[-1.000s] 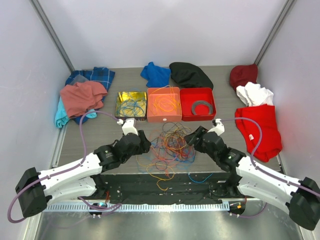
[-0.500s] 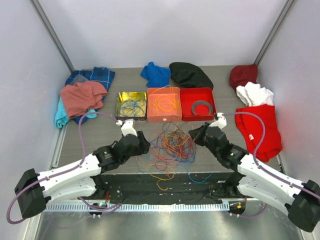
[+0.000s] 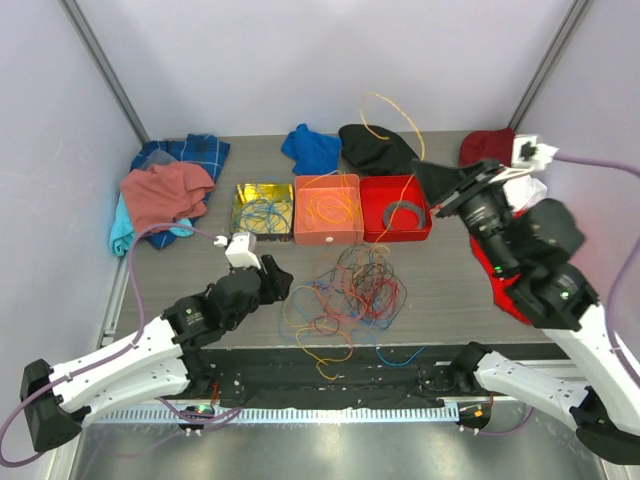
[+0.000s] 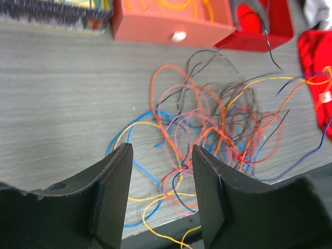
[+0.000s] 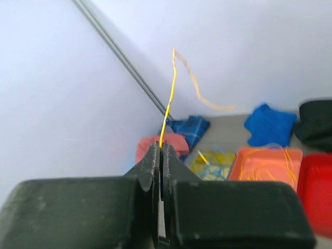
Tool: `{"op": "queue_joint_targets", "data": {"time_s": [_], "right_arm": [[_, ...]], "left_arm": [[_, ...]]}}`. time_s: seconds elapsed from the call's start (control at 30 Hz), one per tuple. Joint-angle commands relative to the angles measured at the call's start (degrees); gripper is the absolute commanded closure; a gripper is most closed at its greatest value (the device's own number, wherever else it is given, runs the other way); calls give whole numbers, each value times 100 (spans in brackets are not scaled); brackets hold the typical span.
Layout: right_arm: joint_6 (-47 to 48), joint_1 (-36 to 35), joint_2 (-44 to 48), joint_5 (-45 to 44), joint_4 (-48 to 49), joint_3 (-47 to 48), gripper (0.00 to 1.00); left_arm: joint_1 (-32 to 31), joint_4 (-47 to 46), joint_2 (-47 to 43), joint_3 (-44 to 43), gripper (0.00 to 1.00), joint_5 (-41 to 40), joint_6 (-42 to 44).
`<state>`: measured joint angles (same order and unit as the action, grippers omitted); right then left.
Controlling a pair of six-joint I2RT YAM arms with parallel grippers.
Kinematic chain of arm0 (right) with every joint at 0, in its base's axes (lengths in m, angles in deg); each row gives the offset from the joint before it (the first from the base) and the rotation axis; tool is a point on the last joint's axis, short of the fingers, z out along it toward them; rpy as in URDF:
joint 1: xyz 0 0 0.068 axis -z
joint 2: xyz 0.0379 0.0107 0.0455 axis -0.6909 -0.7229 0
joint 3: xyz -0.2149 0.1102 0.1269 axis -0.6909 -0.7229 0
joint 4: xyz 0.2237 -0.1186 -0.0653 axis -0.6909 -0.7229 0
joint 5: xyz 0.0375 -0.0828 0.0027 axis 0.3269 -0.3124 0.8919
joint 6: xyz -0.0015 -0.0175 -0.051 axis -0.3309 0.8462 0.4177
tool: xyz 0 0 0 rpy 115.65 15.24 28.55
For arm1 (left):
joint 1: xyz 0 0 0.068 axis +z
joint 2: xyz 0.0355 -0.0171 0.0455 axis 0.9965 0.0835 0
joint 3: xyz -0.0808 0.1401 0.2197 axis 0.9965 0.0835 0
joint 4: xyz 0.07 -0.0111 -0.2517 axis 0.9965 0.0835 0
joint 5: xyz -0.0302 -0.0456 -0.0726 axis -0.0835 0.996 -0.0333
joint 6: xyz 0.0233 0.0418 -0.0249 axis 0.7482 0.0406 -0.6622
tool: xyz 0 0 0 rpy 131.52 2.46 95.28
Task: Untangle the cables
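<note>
The cables [image 3: 345, 290] lie in a tangled heap of orange, blue, red, pink and dark strands at the middle of the table, and also show in the left wrist view [image 4: 218, 129]. My right gripper [image 3: 420, 175] is raised high over the red box, shut on a thin yellow cable [image 5: 168, 98]. That yellow cable [image 3: 398, 115] curls up above the jaws. A strand of it trails down toward the heap. My left gripper [image 3: 280, 282] hovers low at the heap's left edge, open [image 4: 162, 150], with loose blue and yellow loops below the gap and nothing held.
Behind the heap stand a yellow tin [image 3: 236, 212], an orange box [image 3: 328, 237] holding orange wire and a red box [image 3: 396, 234] with a grey coiled ring [image 3: 404, 214]. Clothes lie at the left [image 3: 165, 190], back [image 3: 380, 148] and right [image 3: 520, 250]. Table's front edge [image 3: 330, 352] is close.
My right gripper shut at the heap's right side, then rose up and back with the yellow cable drawn out. My left gripper eased a little left and stays open.
</note>
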<state>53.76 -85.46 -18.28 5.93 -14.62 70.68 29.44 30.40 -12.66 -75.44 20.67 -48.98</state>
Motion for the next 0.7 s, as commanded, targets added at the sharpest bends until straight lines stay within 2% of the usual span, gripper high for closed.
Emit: {"op": "queue_joint_targets", "data": {"time_s": [0.0,0.17,0.27,0.3,0.37,0.4,0.47,0.67], "right_arm": [[624,19,-168,447,-405,1074,99],[791,27,-344,517,-528,1979,99],[783,19,-423,640,-599,2191,99],[800,27,-441,649,-625,2261,99],[853,19,-563,684,-695,2576,99],[870,19,-599,711,-704,2683,99],[897,27,-783,772,-818,3061,99],[862,27,-1117,939,-942,3606,99]], "left_arm": [[-22,-353,-191,-385,46,-231,506],[-31,-766,-323,-560,41,-126,945],[-22,-1170,-428,-561,35,-29,1192],[-22,-1328,-463,-561,24,-20,1209],[-22,-1469,-472,-569,11,-29,1201],[-22,-1644,-472,-622,0,75,1253],[-22,-1935,-437,-675,0,734,1595],[-22,-3216,-235,-571,0,1305,1666]]}}
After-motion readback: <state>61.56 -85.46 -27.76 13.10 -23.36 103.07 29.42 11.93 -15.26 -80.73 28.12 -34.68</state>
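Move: The right hand already grips the yellow cable. The pink box holding yellow cable lies about 18 cm ahead of it, 14 cm left and 39 cm below; the red box is as far ahead and as low, but 2 cm right. The cable pile lies some 7 cm left, 2 cm back and 41 cm below. From the left hand, the hanging cable's middle is roughly 19 cm right, 7 cm ahead and 9 cm higher; the pile is 13 cm right, 2 cm ahead and 9 cm below. Upward and somewhat back, the right hand hauls the pinched yellow cable away from the pile, climbing about 15 cm and tipping its shut fingers up. The left hand, empty, also rises, about 12 cm, drifting right late on towards the hanging cable while its fingers tilt up, swing clockwise and spread from half to fully open. ##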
